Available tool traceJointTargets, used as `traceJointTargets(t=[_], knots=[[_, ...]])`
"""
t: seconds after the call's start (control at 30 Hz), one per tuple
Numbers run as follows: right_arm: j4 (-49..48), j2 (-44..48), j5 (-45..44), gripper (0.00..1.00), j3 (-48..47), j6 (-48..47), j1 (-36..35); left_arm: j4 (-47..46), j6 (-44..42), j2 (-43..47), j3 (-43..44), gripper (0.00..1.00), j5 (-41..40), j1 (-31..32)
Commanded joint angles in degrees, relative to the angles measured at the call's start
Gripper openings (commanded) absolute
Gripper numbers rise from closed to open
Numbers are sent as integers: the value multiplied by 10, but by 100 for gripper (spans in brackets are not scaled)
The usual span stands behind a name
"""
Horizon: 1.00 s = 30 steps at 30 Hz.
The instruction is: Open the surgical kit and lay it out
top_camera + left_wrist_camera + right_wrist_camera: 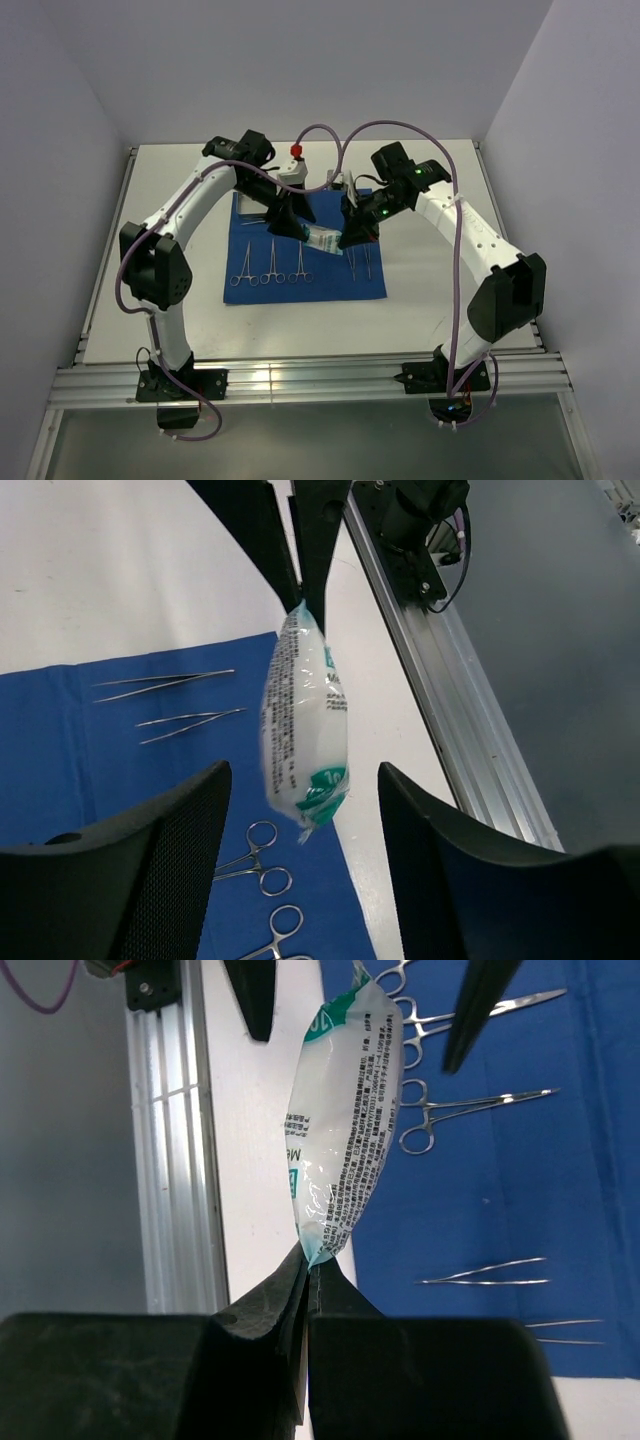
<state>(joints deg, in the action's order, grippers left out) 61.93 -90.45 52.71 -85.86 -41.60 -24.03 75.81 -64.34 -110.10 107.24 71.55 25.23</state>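
The royal-blue cloth of the surgical kit lies spread flat on the table. On it are ring-handled clamps, tweezers and more slim instruments. My right gripper is shut on one sealed end of the white-green packet, which hangs above the cloth's edge. My left gripper is open. Its fingers stand on either side of the packet's green end, apart from it. In the top view the packet spans between the left gripper and the right gripper.
A white fixture with a red knob is on my left arm's wrist. An aluminium rail runs along the table's near edge. White walls close in the left, right and back sides.
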Motion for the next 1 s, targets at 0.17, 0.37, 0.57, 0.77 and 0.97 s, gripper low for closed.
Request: traceJointTargets(t=[0.17,0.37,0.57,0.77,0.97], knots=[[-10,12,-17,0,-52,4,-7,-16,46,14,-4,53,-23,21],[-19,19,-21,0,-49,1,-8,-20,49,19,-26,21,-8,21],[-87,56,-41,34,-22,50,-2,-106,123,52,-81,6,11,11],[-252,142,-54,73,37,183,83,-389,373,110,-168,0,24,-48],[-445,201,-88,80,129,502,165,-896,793,247,-367,0,-194,-80]])
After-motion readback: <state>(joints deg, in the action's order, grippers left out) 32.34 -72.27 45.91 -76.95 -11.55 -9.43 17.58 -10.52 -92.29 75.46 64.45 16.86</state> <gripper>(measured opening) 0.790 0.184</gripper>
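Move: The packet hangs across the gap between the hands: its middle is about 4 cm right of the left hand and 2 cm nearer, with its free teal end between those open fingers, and some 5 cm left of the right hand, which pinches its other end. From the left hand, the steel tray lies about 25 cm ahead, 11 cm left and 20 cm down; the nearest hemostat about 6 cm ahead and 1 cm left, 21 cm below. From the right hand, the nearer forceps are roughly 7 cm ahead, 2 cm right and 21 cm below. The left fingers close on the packet's teal end while easing slightly back and down. With that grip made, the right fingers open and let go of the other end, and the right hand pulls away up, forward and right, about 14 cm in all, twisting clockwise. The left hand, still pinching, then swings forward and left towards the tray, turning some 30 degrees counter-clockwise. ##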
